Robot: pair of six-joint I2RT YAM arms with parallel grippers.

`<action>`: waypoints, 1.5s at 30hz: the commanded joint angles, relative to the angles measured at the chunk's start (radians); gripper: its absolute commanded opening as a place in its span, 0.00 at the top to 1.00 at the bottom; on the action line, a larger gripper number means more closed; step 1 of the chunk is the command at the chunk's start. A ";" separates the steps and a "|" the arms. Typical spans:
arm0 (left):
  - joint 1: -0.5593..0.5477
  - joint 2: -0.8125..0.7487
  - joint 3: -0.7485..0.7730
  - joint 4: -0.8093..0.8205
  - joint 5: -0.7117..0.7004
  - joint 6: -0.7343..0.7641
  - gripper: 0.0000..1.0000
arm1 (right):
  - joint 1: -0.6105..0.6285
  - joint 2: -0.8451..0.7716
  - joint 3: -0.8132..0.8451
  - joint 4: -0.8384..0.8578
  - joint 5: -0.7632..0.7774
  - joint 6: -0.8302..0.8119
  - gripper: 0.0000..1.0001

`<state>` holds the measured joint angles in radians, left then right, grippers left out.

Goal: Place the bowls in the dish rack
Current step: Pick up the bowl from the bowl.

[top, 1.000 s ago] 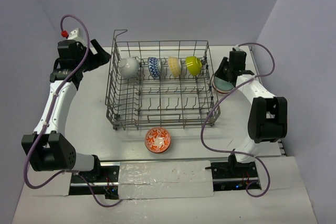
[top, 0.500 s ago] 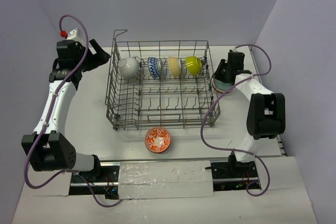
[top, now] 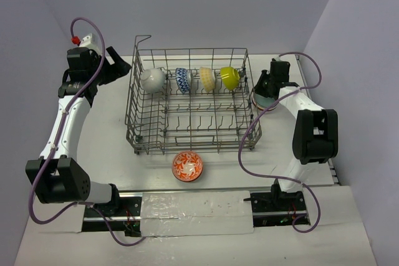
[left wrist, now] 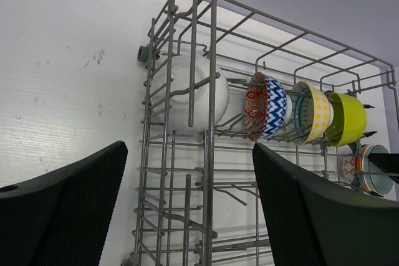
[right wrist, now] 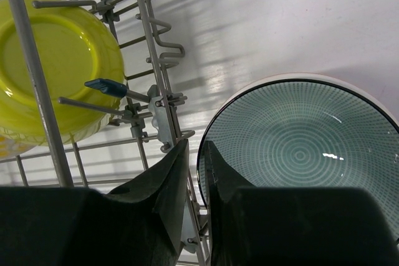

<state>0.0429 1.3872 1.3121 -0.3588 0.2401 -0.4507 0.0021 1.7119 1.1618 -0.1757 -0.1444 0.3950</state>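
The dish rack [top: 133, 101] holds a back row of bowls on edge: white [top: 152, 79], blue-white [top: 182, 80], pale yellow [top: 207, 78] and lime [top: 229, 78]. An orange patterned bowl [top: 187, 166] sits on the table in front of the rack. Just right of the rack lies a grey-green patterned bowl [right wrist: 305, 154], on top of another bowl. My right gripper [right wrist: 196, 144] pinches its left rim, one finger inside and one outside. My left gripper [left wrist: 188, 147] hangs open and empty off the rack's far left corner.
The right gripper works in the tight gap between the rack's right wall [right wrist: 163, 110] and the bowl. The side wall stands close on the right. Purple cables loop from both arms over the table.
The right gripper's jaws have narrowed onto the grey-green bowl's rim and the right arm has shifted slightly. The left arm has not moved.
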 commanded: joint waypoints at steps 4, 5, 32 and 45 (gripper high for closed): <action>0.006 -0.005 0.012 0.037 0.025 -0.009 0.14 | 0.007 0.034 0.047 -0.013 0.011 -0.021 0.78; 0.006 -0.005 0.012 0.038 0.028 -0.009 0.14 | 0.007 0.034 0.047 -0.015 0.014 -0.022 0.78; 0.006 -0.002 0.007 0.046 0.050 -0.019 0.16 | 0.007 0.005 0.030 -0.041 0.069 -0.047 1.00; 0.006 -0.004 0.003 0.055 0.059 -0.026 0.17 | 0.006 -0.026 0.027 -0.057 0.109 -0.059 1.00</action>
<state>0.0429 1.3872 1.3121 -0.3542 0.2737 -0.4664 0.0021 1.7229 1.1774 -0.1883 -0.0856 0.3634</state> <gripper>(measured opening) 0.831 0.008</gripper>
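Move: The right hand straddles the left rim of the teal bowl on top of the stack, with the bowl's middle about 6 cm right, 3 cm back and 3 cm below. Inside the rack the yellow-green bowl stands some 10 cm left and 6 cm ahead, and the yellow patterned bowl about 18 cm left and 5 cm ahead, both near hand height. From the idle left hand, the teal bowl lies roughly 58 cm right, about level ahead, and 20 cm lower. The right fingers close fully, pinching the teal bowl's left rim, then draw it about 1 cm right. ##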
